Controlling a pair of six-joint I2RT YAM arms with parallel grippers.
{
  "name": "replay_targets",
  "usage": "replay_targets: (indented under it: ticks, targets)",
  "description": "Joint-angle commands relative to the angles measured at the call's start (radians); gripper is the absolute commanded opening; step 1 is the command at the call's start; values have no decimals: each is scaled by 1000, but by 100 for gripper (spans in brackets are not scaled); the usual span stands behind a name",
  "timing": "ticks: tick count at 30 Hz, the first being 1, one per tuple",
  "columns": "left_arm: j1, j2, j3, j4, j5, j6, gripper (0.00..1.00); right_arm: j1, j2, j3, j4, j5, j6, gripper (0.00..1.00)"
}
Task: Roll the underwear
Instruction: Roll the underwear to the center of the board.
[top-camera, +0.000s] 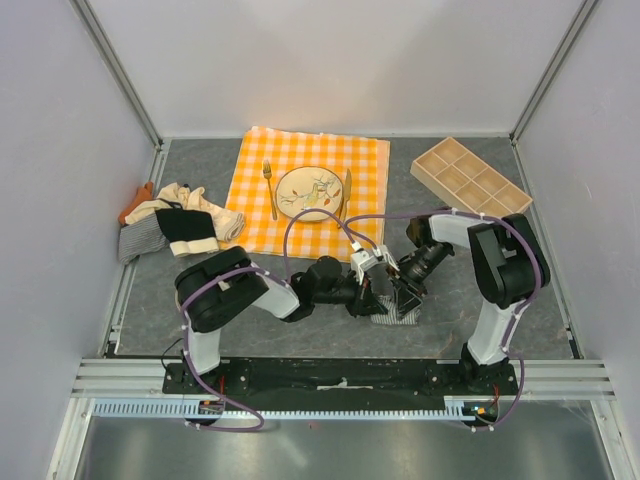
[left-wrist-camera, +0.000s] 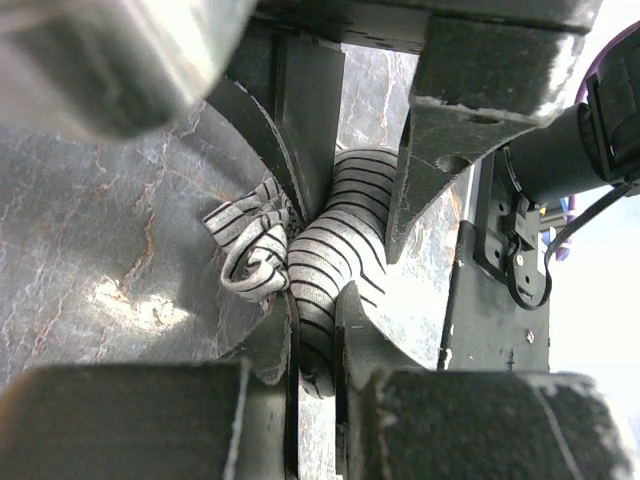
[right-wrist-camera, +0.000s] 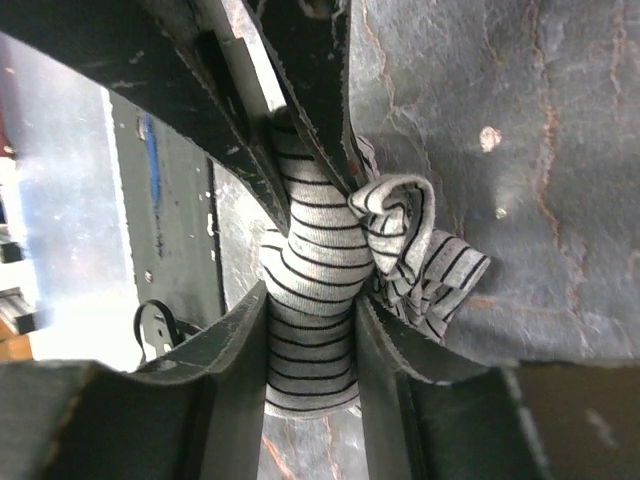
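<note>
A grey-and-white striped underwear (top-camera: 393, 313) lies rolled into a tight tube at the near middle of the table. My left gripper (top-camera: 368, 291) and right gripper (top-camera: 403, 290) meet over it, facing each other. In the left wrist view the left gripper (left-wrist-camera: 316, 305) is shut on one end of the striped roll (left-wrist-camera: 330, 250), with a loose fold bunched beside it. The right gripper (right-wrist-camera: 310, 305) is opening around the other end of the roll (right-wrist-camera: 312, 255). More underwear lies heaped at the far left: a black one with a cream band (top-camera: 186, 226), a cream one (top-camera: 207, 206), a striped one (top-camera: 140, 241) and an orange one (top-camera: 136, 201).
An orange-and-white checked tablecloth (top-camera: 365, 160) lies at the back middle with a plate (top-camera: 308, 193), fork (top-camera: 269, 188) and knife (top-camera: 346, 187) on it. A wooden compartment tray (top-camera: 470, 178) sits at the back right. White walls enclose the table.
</note>
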Motion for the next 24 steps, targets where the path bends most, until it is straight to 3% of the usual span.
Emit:
replay_targets:
  ticks: [1, 8, 24]
  targets:
    - [-32, -22, -22, -113, -95, 75, 2, 11, -118, -6, 101, 91, -8, 46]
    - [-64, -59, -39, -145, -175, 95, 2, 11, -287, 22, 98, 83, 48, 66]
    - [-90, -85, -116, -122, -243, 84, 2, -18, -318, 7, 157, 73, 143, 70]
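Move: The left fingers already pinch the left end of the rolled underwear, its middle about 4 cm to their right and a centimetre down; the checked cloth's middle is some 28 cm ahead and 15 cm left. From the right hand, whose fingers straddle the roll, its middle lies about 2 cm left and 1 cm back, 1 cm down, while the compartment tray is roughly 29 cm ahead and 15 cm right. Right hand opens off the underwear, moving about 5 cm forward and up; left keeps pinching, rising then sinking. ##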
